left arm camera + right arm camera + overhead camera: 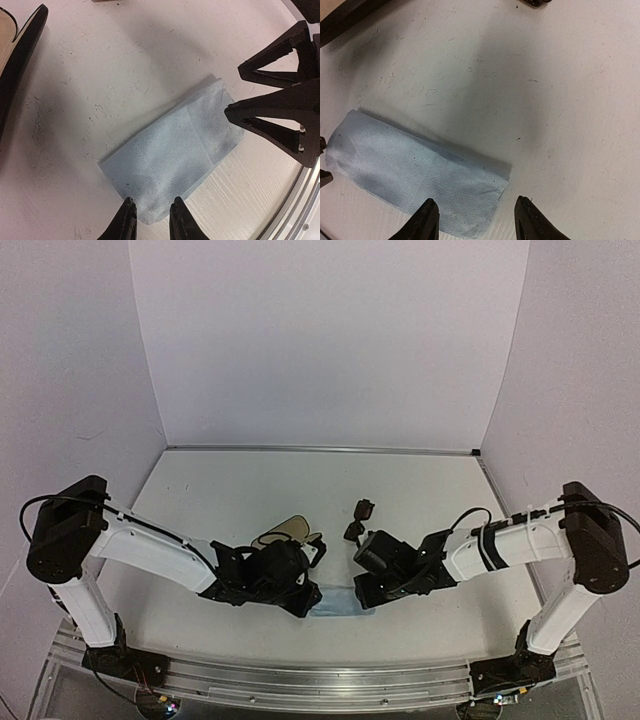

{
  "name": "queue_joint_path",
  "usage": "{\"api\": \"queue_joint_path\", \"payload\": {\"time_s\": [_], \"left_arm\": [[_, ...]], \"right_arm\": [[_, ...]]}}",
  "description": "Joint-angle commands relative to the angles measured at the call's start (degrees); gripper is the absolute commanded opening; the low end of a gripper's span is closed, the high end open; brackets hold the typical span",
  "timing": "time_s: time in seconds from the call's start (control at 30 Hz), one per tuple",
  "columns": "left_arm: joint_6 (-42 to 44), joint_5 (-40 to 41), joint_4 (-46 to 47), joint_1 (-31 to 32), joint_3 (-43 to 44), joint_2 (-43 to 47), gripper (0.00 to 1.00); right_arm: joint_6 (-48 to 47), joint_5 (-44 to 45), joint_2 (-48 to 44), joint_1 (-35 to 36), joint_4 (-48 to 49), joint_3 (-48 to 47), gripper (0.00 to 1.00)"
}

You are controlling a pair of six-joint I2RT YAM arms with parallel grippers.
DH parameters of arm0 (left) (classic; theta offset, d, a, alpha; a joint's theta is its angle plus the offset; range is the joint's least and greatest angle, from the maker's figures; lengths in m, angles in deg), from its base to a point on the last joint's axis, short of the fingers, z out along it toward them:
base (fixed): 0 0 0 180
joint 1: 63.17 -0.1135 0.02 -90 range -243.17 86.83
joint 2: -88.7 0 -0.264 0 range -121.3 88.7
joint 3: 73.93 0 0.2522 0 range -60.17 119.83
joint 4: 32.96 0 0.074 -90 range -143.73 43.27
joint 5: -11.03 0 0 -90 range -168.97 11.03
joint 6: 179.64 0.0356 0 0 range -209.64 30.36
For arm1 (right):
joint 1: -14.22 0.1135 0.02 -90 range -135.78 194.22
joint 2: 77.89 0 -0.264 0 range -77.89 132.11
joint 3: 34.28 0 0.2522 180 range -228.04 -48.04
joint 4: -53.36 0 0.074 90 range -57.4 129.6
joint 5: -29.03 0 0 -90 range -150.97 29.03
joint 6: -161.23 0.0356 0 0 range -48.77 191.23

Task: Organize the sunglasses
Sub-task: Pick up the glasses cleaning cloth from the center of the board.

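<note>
The sunglasses (360, 520), small, dark and folded, lie on the table beyond the right gripper; only a dark sliver shows at the top edge of the right wrist view (535, 2). The light blue cloth (175, 155) lies folded into a flat strip between both grippers, also in the right wrist view (415, 175) and the top view (340, 604). My left gripper (152, 207) is open, its tips straddling the cloth's near corner. My right gripper (477, 215) is half open over the cloth's other end. Neither holds anything.
The black oval case (285, 532) with tan lining lies open behind the left gripper; it also shows in the left wrist view (20, 50). The right gripper's fingers (280, 115) show close at the right of the left wrist view. A metal rail (320, 675) runs along the table's near edge.
</note>
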Motion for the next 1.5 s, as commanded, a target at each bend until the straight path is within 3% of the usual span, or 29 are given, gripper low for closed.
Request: {"api": "queue_joint_path", "payload": {"time_s": [0.0,0.4,0.63,1.47], "left_arm": [[-1.03,-0.88,0.21,0.62,1.34,1.4,0.24],[-1.58,-0.69,-2.38,0.88,-0.23,2.13,0.33],[-1.74,6.52,-5.07,0.52,0.59,3.63,0.46],[0.26,0.36,-3.64,-2.15,5.48,-5.59,0.47]], "right_arm": [[-0.95,-0.49,0.51,-0.55,2.39,-0.25,0.53],[-1.5,-1.1,1.75,-0.9,2.6,-0.71,0.53],[-1.59,-1.55,2.85,-1.09,3.15,-0.66,0.53],[-1.86,-3.99,5.5,-2.23,4.62,0.31,0.52]]}}
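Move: The folded cloth's middle lies about 7 cm right, 2 cm ahead and 5 cm below the left hand, whose fingers hang near its left end. From the right hand, by its right end, the middle is roughly 6 cm left, 1 cm ahead and 2 cm down. The open case sits some 17 cm ahead and 5 cm left of the left hand, 5 cm lower; the sunglasses some 22 cm ahead of the right hand, 1 cm left, 2 cm down. No clear touch yet: both hands close in from above on the cloth's two ends. The left first eases back a little, then goes forward and left by about 2 cm while its fingers open wider, then sinks, about 3 cm lower in all, tilting slightly. The right sinks about 2 cm over its end, fingers staying open. ##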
